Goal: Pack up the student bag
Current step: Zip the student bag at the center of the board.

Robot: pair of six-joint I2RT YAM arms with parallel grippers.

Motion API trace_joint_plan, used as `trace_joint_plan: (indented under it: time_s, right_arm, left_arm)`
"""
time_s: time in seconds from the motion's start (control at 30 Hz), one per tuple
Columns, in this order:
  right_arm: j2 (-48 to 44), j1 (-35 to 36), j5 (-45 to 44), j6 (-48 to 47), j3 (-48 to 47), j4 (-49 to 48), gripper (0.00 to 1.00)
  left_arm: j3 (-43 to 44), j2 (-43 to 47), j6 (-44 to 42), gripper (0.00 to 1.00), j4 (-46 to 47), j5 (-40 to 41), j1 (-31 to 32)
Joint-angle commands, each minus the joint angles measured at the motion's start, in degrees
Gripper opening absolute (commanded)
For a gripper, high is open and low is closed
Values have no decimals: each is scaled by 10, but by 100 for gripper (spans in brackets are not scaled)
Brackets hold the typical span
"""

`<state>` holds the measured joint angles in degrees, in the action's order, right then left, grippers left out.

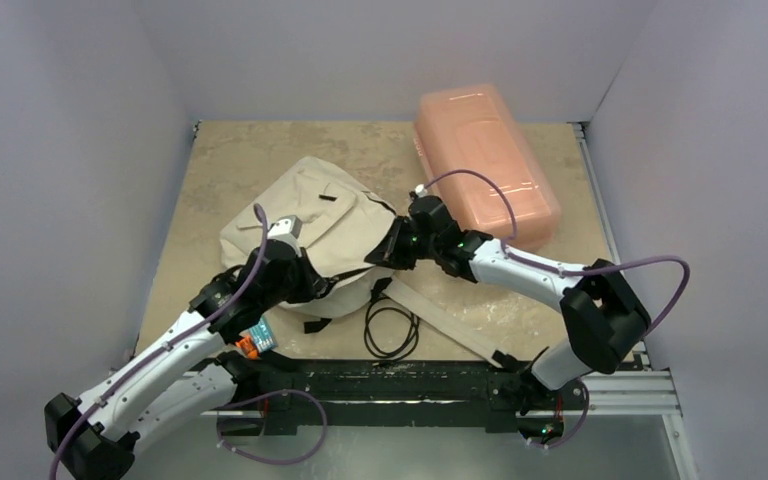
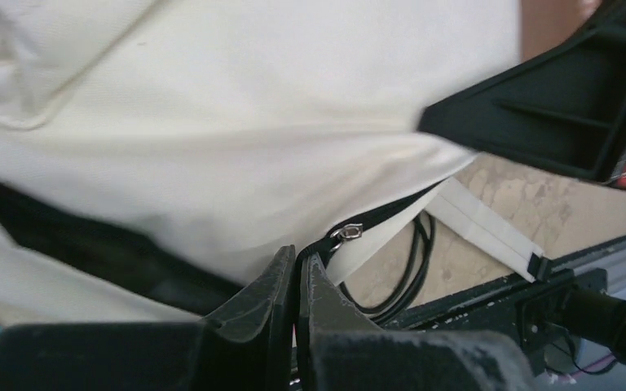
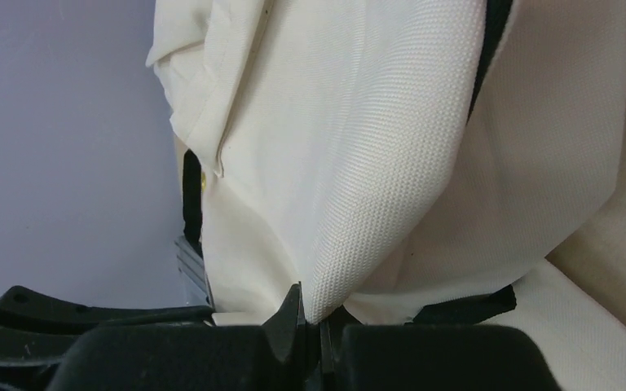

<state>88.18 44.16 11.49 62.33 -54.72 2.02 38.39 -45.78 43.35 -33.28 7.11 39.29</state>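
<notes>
The student bag [image 1: 305, 215], soft cream fabric with black trim, lies in the middle of the table. My left gripper [image 1: 327, 285] is at its near edge. In the left wrist view the left gripper [image 2: 301, 259] is shut on the bag's black zipper edge, just below a silver zipper pull [image 2: 347, 232], with the bag [image 2: 236, 122] filling the view above. My right gripper [image 1: 384, 252] is at the bag's right side. In the right wrist view the right gripper [image 3: 314, 316] is shut on a pinched fold of the bag's cream fabric [image 3: 375, 147].
A translucent pink plastic box [image 1: 485, 165] lies at the back right. A coiled black cable [image 1: 390, 325] and a cream bag strap [image 1: 450, 315] lie near the front rail [image 1: 390, 380]. A small blue and orange item [image 1: 257, 340] sits under my left arm.
</notes>
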Motion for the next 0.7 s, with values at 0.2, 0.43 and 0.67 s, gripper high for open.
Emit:
trace_joint_plan:
  time_s: [0.2, 0.43, 0.67]
  right_arm:
    - [11, -118, -21, -224, -124, 66, 0]
    - [44, -87, -16, -292, -215, 189, 58]
    - [-76, -1, 16, -32, -8, 42, 80]
  left_arm:
    - [-42, 99, 56, 0, -179, 64, -48]
    - [5, 43, -44, 0, -35, -36, -48]
    - [12, -6, -45, 0, 96, -182, -48]
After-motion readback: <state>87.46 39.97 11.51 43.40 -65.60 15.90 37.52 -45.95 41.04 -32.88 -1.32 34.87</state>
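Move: The left hand still pinches the zip's pull, with the slider barely 2 cm to its right; the left end of the open mouth, towards which the pull can go, lies some 13 cm to its left and 4 cm ahead, slightly lower. From the right hand, shut on the bag's edge beyond the zipped stretch, that slider is about 8 cm left and 4 cm back. The black cable coil sits roughly 4 cm right and 16 cm back of the right hand, about 12 cm down. Forward and to the right the right hand draws the held bag edge, away from the left hand, rising about 3 cm and tilting up some 15 degrees; then it opens wide, lets the cloth go and eases back about 4 cm. The left hand, fingers shut throughout, goes some 4 cm left along the zip, then returns right to nearly where it began. ##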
